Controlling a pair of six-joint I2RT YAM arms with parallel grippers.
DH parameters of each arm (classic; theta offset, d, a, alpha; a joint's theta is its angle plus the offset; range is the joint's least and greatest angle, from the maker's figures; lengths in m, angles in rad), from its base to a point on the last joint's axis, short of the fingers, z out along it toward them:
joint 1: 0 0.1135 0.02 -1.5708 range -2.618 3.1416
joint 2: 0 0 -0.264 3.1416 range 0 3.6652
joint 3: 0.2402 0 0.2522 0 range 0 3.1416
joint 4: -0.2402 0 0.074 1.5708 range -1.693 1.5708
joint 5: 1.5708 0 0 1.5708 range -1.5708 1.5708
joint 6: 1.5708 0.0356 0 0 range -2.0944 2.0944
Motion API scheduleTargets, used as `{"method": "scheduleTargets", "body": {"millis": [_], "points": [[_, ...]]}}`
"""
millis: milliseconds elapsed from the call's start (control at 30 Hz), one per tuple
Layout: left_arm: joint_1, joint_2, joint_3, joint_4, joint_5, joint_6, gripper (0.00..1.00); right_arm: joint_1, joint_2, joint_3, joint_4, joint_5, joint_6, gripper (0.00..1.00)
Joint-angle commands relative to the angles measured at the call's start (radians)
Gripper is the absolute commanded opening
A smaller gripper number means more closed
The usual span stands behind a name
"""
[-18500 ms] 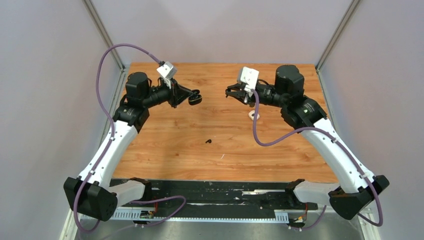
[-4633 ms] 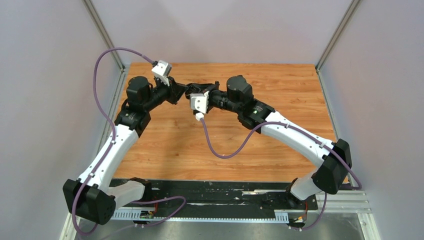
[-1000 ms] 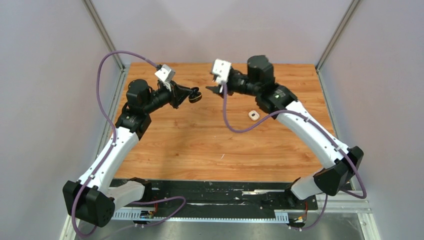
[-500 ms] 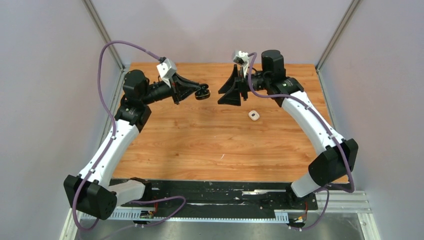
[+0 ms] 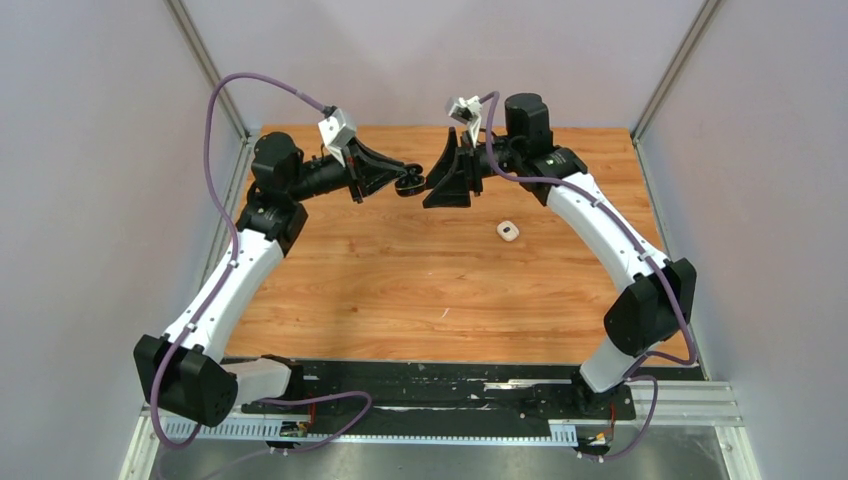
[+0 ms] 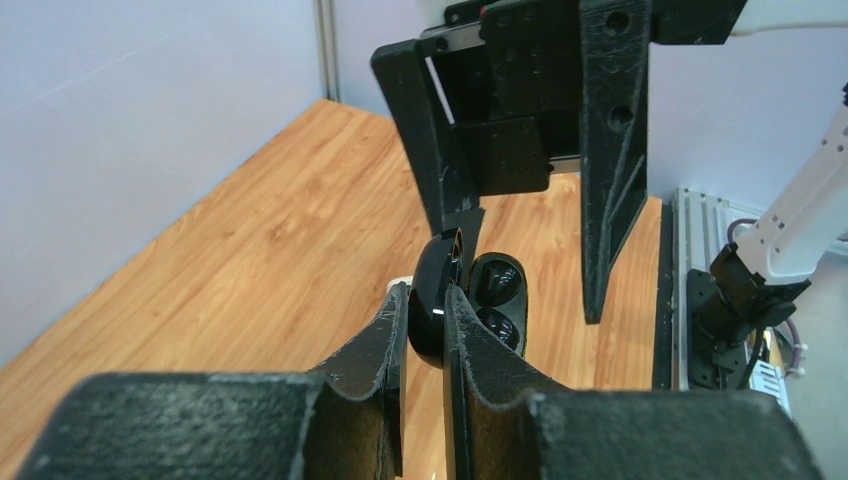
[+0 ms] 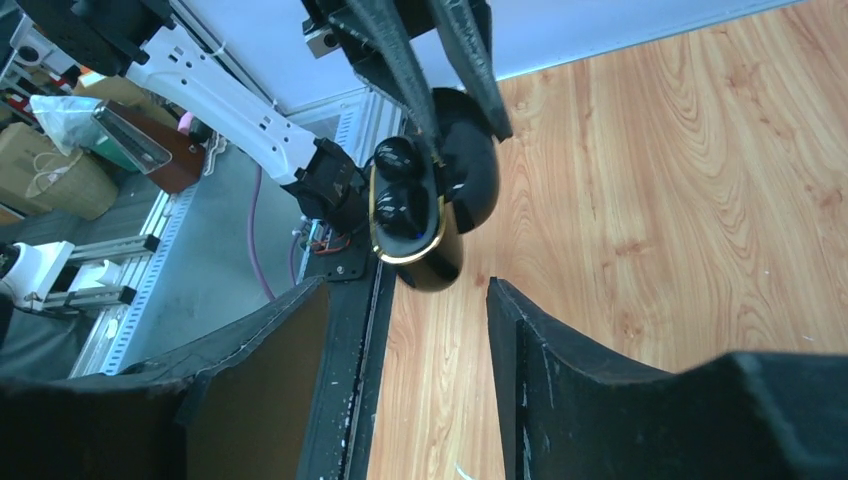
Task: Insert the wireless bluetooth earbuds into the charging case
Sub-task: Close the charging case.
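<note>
My left gripper (image 5: 404,184) is shut on the lid of an open black charging case (image 5: 410,183) and holds it above the table's far middle. In the left wrist view the fingers (image 6: 395,330) clamp the lid (image 6: 432,300). Two black earbuds (image 6: 497,296) sit in the base. In the right wrist view the case (image 7: 425,200) shows a gold rim with both black earbuds (image 7: 398,185) seated. My right gripper (image 5: 433,184) is open and empty, its jaws spread just right of the case, not touching it; it also shows in its own view (image 7: 408,290). No white earbuds are visible.
A small white case (image 5: 508,231) lies on the wooden table (image 5: 400,290) right of centre, below the right arm. Grey walls enclose the table on three sides. Metal rails and the arm bases run along the near edge.
My right gripper moved left, up to the black case, with its jaws still open. My left gripper carried the case slightly right toward it. The white case has not moved.
</note>
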Motion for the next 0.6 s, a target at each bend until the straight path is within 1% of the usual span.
{"method": "scheduleTargets", "body": {"millis": [0, 200, 400, 433, 500, 567], "points": [[-0.007, 0.0, 0.028, 0.076, -0.007, -0.047, 0.0, 0.017, 0.032, 0.058, 0.1, -0.035, 0.087, 0.59], [-0.008, 0.017, 0.035, 0.087, -0.02, -0.074, 0.0, 0.023, 0.049, 0.065, 0.131, -0.008, 0.122, 0.56], [-0.009, 0.018, 0.028, 0.07, -0.048, -0.065, 0.0, 0.023, 0.062, 0.07, 0.188, -0.021, 0.177, 0.5], [-0.009, 0.017, 0.027, 0.067, -0.049, -0.062, 0.0, 0.023, 0.062, 0.071, 0.193, -0.024, 0.183, 0.48], [-0.009, 0.017, 0.027, 0.065, -0.054, -0.06, 0.0, 0.024, 0.066, 0.072, 0.196, -0.028, 0.185, 0.4], [-0.009, 0.018, 0.029, 0.064, -0.055, -0.062, 0.0, 0.025, 0.067, 0.069, 0.198, -0.028, 0.187, 0.31]]}}
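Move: The open black charging case is in my left fingertips, its middle only about 1 cm back and 2 cm to the right of my left hand point. From my right hand, whose parted fingers point left at it, it lies about 4 cm left, 2 cm ahead and roughly 1 cm lower. My left fingertips are some 6 cm left of that hand and 3 cm ahead; the white case is on the table, about 17 cm right, 6 cm farther out and 34 cm below it. I bring my right hand in to the open black case, about 1.5 cm to the left and 1 cm forward with a slight late rise, and narrow its fingers by about a third so their tips come around the case's earbud side. My left hand keeps its pinch and carries the case forward about 1 cm. Whether the right pads touch yet can't be made out. ##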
